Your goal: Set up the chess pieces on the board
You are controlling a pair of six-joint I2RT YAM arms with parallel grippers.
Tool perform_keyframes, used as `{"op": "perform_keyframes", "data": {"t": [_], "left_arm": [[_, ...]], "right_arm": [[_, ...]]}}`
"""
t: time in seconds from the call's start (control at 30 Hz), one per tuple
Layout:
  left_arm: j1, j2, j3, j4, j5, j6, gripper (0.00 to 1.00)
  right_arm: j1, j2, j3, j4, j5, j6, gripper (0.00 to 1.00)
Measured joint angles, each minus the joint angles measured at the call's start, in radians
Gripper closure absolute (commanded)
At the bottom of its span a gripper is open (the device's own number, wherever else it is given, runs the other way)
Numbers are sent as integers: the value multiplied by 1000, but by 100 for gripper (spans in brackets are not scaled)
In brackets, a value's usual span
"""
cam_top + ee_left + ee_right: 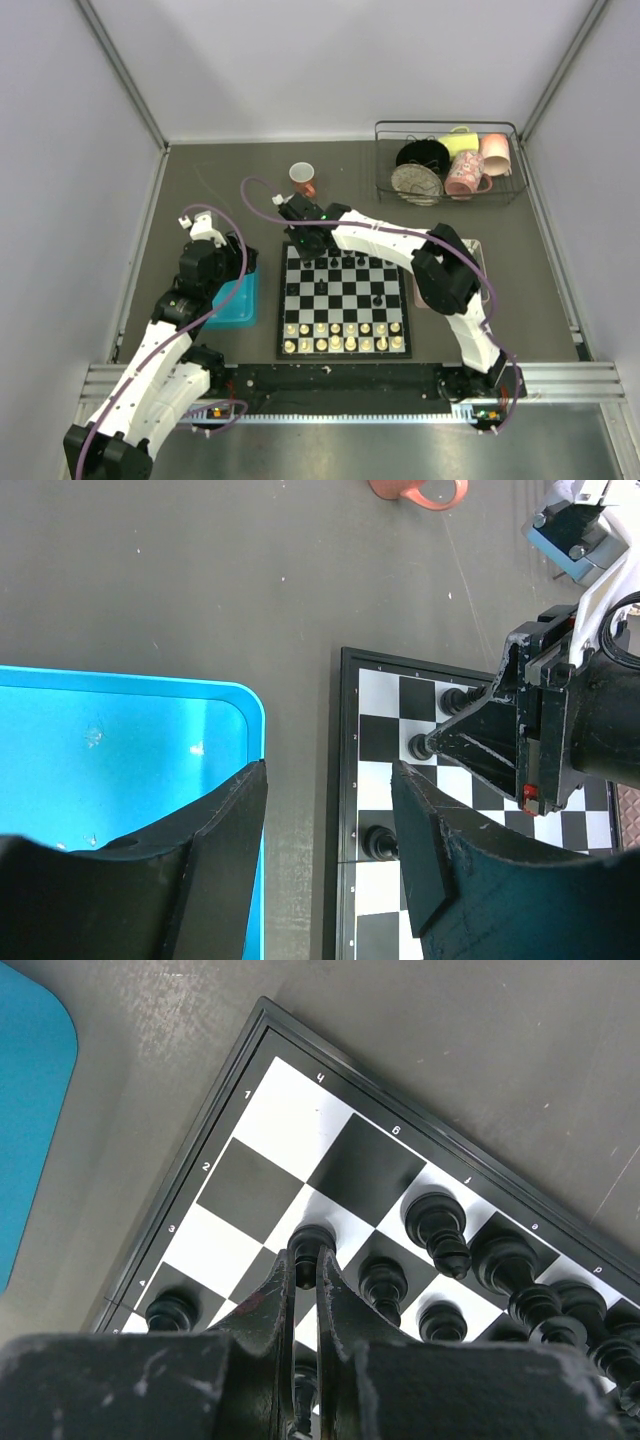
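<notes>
The board (352,305) lies in the middle of the table, with cream-white figures along its near two rows. Several black chess pieces (352,262) stand along its far rows, and three more (378,298) stand nearer the middle. My right gripper (306,1260) is shut on a black pawn (313,1241) that rests on a white square near the board's (285,1120) far-left corner; the left wrist view shows that pawn (419,746) too. My left gripper (328,772) is open and empty, over the strip of table between the teal tray (120,740) and the board's (375,695) left edge.
The teal tray (238,305) sits left of the board, and a pink tray (476,248) lies to the right under the right arm. A small red cup (303,178) stands behind the board. A wire rack (450,165) of cups fills the far right corner.
</notes>
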Motion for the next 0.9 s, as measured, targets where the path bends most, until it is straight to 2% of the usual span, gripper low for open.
{"op": "perform_keyframes", "data": {"t": [0.07,0.17,0.27,0.3,0.4,0.73,0.9], "left_arm": [[0,0,0,0,1,0,42],[0,0,0,0,3,0,42],[0,0,0,0,3,0,42],[0,0,0,0,3,0,42],[0,0,0,0,3,0,42],[0,-36,0,-13,-1,1,41],[1,-64,2,-28,17,19,42]], "right_arm": [[0,0,0,0,0,0,100],[0,0,0,0,0,0,93],[0,0,0,1,-1,2,82],[0,0,0,1,-2,0,76],[0,0,0,0,-5,0,69],[0,-22,14,-8,-2,-10,57],[0,-157,8,-13,48,-16,55]]}}
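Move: The right fingers are shut on the black pawn, whose middle lies about 1 cm below the hand point, near the board's far left corner. The next pawn is some 3 cm to its right. The back-row piece stands 3 cm farther out and 3 cm right. A lone black piece lies 6 cm back and 3 cm left. From the left hand the held pawn is about 3 cm ahead, 13 cm right, 11 cm below. The right hand stays put while its fingers open, letting go of the pawn, then lifts about 8 cm. ##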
